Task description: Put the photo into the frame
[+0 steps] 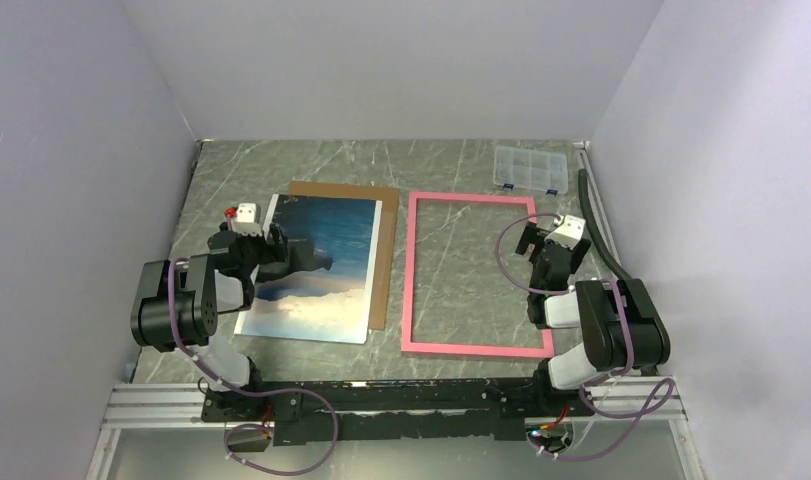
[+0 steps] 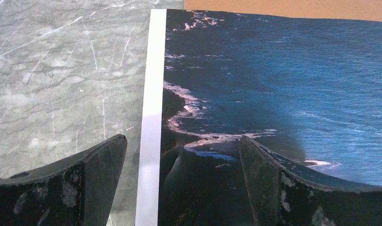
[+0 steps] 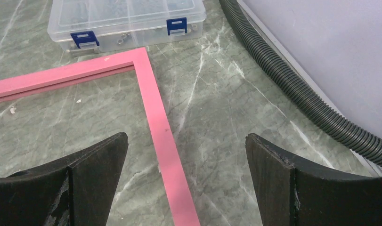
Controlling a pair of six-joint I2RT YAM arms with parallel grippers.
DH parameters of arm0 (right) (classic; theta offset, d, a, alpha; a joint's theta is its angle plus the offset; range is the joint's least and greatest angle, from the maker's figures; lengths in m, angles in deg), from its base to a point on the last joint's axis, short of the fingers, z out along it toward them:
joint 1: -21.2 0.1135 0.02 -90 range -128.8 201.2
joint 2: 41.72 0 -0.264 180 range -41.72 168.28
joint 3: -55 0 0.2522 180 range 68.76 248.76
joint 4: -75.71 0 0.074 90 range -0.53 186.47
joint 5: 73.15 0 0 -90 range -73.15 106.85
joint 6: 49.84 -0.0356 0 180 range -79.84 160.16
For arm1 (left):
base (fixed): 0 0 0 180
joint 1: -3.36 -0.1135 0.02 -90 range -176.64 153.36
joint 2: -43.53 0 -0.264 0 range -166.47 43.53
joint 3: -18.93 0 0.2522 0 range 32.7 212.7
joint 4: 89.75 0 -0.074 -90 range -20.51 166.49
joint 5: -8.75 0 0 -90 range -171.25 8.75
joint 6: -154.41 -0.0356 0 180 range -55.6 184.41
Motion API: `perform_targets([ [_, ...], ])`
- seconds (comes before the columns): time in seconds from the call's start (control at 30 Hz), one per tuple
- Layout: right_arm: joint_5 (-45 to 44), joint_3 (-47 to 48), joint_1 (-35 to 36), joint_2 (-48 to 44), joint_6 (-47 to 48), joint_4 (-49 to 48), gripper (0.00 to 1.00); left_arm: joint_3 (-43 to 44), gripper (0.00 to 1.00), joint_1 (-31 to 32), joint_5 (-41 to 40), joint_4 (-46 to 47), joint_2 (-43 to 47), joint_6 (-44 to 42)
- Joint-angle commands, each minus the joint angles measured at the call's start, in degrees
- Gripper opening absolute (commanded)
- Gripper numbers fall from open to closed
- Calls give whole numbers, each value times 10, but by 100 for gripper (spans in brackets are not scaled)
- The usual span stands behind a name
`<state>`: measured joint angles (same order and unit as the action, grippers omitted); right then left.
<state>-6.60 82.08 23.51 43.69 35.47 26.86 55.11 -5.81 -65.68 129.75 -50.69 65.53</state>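
The photo point(image 1: 326, 270) lies face up, sea and dark coast showing, on the brown backing board point(image 1: 385, 262) at the left of the table. The pink frame point(image 1: 475, 348) lies flat to its right, with bare table inside it. My left gripper point(image 1: 273, 240) is open and empty; in the left wrist view it point(image 2: 182, 141) straddles the photo's point(image 2: 273, 70) white left border, one finger over the table and one over the print. My right gripper point(image 1: 534, 243) is open and empty; in the right wrist view it point(image 3: 186, 139) hangs over the frame's right bar point(image 3: 156, 108).
A clear plastic compartment box point(image 1: 526, 168) with blue latches point(image 3: 127, 19) stands just beyond the frame's far right corner. A black ribbed hose point(image 3: 292, 84) runs along the right wall point(image 1: 593, 215). The backing board's far edge point(image 2: 283, 8) shows beyond the photo.
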Motion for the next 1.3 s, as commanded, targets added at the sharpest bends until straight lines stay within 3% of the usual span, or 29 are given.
perform_targets([
  [0.0,6,3,0,-4,2,-33,100,2,95,0,-1,13,7,-3],
  [0.6,-20,3,6,-11,5,-27,100,8,95,-4,21,-1,19,-2],
  [0.63,-22,8,11,-21,0,-2,100,19,95,-8,30,-33,35,-3],
  [0.73,-21,-1,21,-27,21,-27,100,124,95,-9,52,-262,91,-40],
  [0.8,-65,3,37,-51,22,-10,100,179,95,-9,44,-388,109,-35],
  [0.97,-58,62,60,-121,42,139,100,252,95,-9,50,-518,145,-33],
  [1.07,-49,137,67,-172,-14,304,100,296,95,-9,43,-587,160,-25],
  [1.13,9,213,66,-185,-70,425,100,322,95,-11,35,-622,167,-17],
  [1.27,133,289,48,-179,-160,499,100,369,95,-18,18,-679,180,15],
])
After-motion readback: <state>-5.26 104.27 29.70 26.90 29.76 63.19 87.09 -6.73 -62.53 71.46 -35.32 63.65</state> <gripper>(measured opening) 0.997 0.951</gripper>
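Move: Beneath the wide-open left hand is the photo, its middle about 11 cm to the right, 4 cm back and 6 cm down. The brown board partly under it centres some 19 cm right and 2 cm back; the pink frame's middle is about 49 cm right, 6 cm back. From the right hand, the photo lies some 53 cm left and 2 cm back, the frame's middle 15 cm left and 3 cm back, and the parts box 21 cm ahead, 3 cm left. Rising from a standstill, both empty hands climb about 12 cm, fingers staying wide open. The left goes up off the photo's left edge, easing some 3 cm forward and then slightly back while its fingers tip down about 10 degrees. The right starts gently, then speeds up, swinging about 5 cm left and some 4 cm forward, in over the frame's opening. ##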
